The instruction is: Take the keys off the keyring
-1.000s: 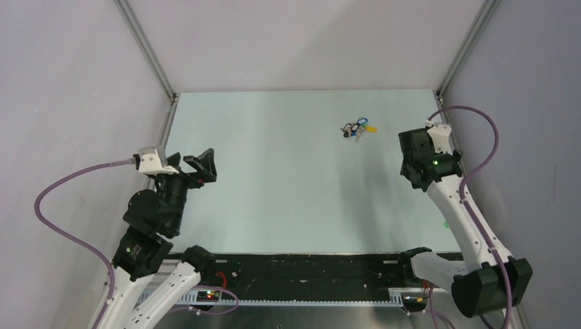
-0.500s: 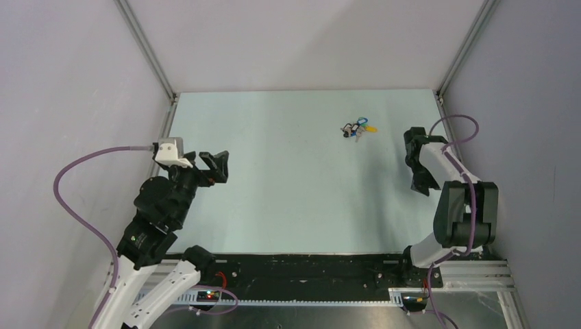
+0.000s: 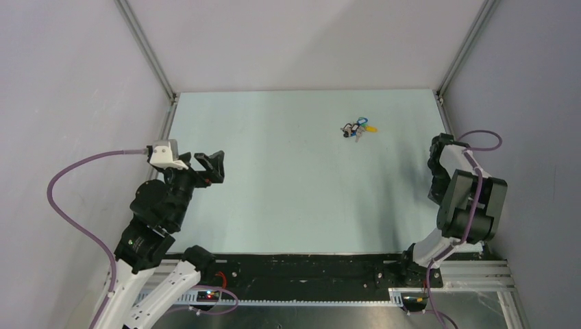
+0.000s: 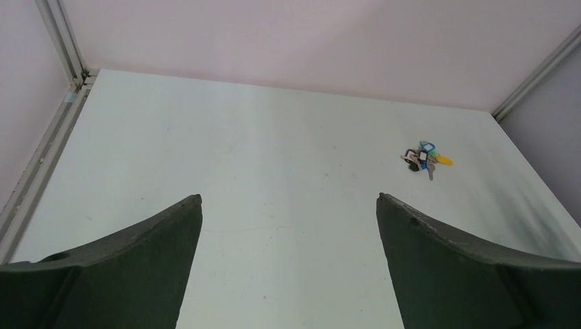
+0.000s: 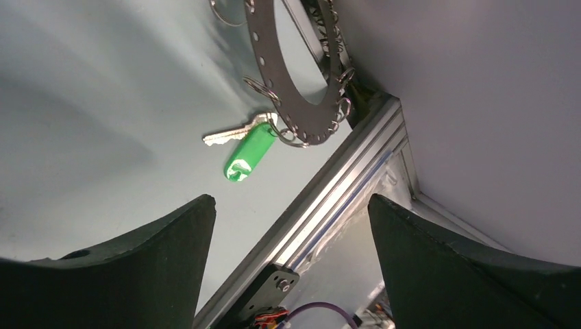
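Note:
In the right wrist view the keyring (image 5: 259,55), a large flat grey ring rimmed with small wire loops, is at the table's edge beside the aluminium rail. A key with a green plastic head (image 5: 246,157) and silver blade hangs from one loop and rests on the table. My right gripper (image 5: 289,199) is open and empty, some way short of the green key. The ring and green key are hidden in the top view, where the right arm (image 3: 473,199) is folded by the right wall. My left gripper (image 3: 218,168) is open and empty above the table's left side, and also shows in the left wrist view (image 4: 288,197).
A small bunch of keys with blue and yellow heads (image 3: 358,128) lies at the back right of the table, also seen in the left wrist view (image 4: 425,156). The aluminium frame rail (image 5: 342,199) runs along the right edge. Walls close in three sides.
My right arm has folded back against the right wall, its gripper swinging from the table's right side toward the edge. My left gripper has shifted slightly to the right.

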Tool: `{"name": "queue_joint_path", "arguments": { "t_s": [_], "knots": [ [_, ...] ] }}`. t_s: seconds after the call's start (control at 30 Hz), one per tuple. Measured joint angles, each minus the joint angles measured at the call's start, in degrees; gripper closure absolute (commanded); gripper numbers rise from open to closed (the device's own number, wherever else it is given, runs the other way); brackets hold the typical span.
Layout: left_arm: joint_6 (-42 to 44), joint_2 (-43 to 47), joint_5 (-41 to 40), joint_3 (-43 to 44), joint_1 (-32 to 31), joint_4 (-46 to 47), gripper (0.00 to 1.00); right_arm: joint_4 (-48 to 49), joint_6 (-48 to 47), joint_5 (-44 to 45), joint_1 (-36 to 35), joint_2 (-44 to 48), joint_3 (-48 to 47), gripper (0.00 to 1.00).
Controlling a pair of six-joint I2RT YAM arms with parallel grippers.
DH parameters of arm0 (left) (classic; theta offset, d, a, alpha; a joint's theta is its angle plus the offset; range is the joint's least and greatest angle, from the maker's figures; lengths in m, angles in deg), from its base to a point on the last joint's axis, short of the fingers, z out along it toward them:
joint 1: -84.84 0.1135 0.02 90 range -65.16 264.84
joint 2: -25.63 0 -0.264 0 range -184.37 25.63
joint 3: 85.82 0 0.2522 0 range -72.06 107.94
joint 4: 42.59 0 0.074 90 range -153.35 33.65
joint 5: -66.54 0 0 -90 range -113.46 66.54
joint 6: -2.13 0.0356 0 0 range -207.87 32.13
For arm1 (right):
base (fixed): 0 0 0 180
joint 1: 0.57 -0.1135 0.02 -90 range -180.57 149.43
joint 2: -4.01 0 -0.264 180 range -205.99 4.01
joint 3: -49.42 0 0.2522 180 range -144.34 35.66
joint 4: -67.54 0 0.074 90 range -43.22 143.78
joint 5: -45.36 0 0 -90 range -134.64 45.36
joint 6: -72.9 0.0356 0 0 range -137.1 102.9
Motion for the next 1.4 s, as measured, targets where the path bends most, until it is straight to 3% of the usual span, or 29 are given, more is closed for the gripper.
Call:
{"name": "queue_joint_path", "arguments": {
  "t_s": [0.37,0.57,0.63,0.67,0.7,0.83,1.1,1.23,1.4],
  "knots": [
    [0.0,1.1,-0.6,0.0,0.1,-0.2,0.0,0.1,-1.1,3.8,6.3,-15.8,-6.4,0.18],
    [0.0,1.6,-1.4,0.0,0.1,-0.4,0.0,0.3,-2.0,5.0,9.2,-21.0,-9.8,0.49],
    [0.0,1.6,-1.4,0.0,0.3,-0.4,0.0,0.4,-2.2,4.7,10.9,-21.4,-10.5,0.74],
    [0.0,1.6,-1.4,0.0,0.6,-0.4,0.0,0.4,-2.4,4.5,11.6,-21.4,-10.9,0.95],
    [0.0,1.6,-1.3,0.0,0.8,-0.4,0.0,0.4,-2.7,4.7,12.0,-21.5,-11.1,0.99],
    [0.0,1.6,-1.2,0.0,2.2,-0.4,0.0,-2.0,-5.2,4.9,11.8,-22.4,-12.7,1.0],
    [0.0,0.8,-0.3,0.0,3.5,-0.4,0.0,-1.5,-4.6,10.5,3.7,-22.7,-13.1,1.0],
    [0.0,0.0,0.8,0.0,3.5,-0.5,0.0,-0.3,-6.3,16.0,-4.3,-20.0,-16.7,1.0],
    [-0.6,1.4,1.1,0.0,3.8,-0.8,0.0,11.7,-16.5,24.8,-18.9,-10.6,-20.4,1.0]
  ]
}}
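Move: The gray keyring lies by the table's near right corner, its middle roughly 10 cm to the right hand's right, 5 cm below and 1 cm ahead. The green-tagged key, still on the keyring, rests on the table some 6 cm to the left of the keyring's middle and 1 cm farther out. From the left hand the keyring is about 90 cm to the right, 3 cm back and 30 cm below. The right hand, fingers slanting down and to the right, travels about 7 cm right and 4 cm down to the near end of the gray keyring, dipping its wrist slightly, and shuts its wide-open fingers to pinch the thin plate. It then carries the keyring in a quickening sweep some 17 cm forward, 14 cm up and 10 cm left, the fingers swinging from steeply down to nearly level and still pointing right. ##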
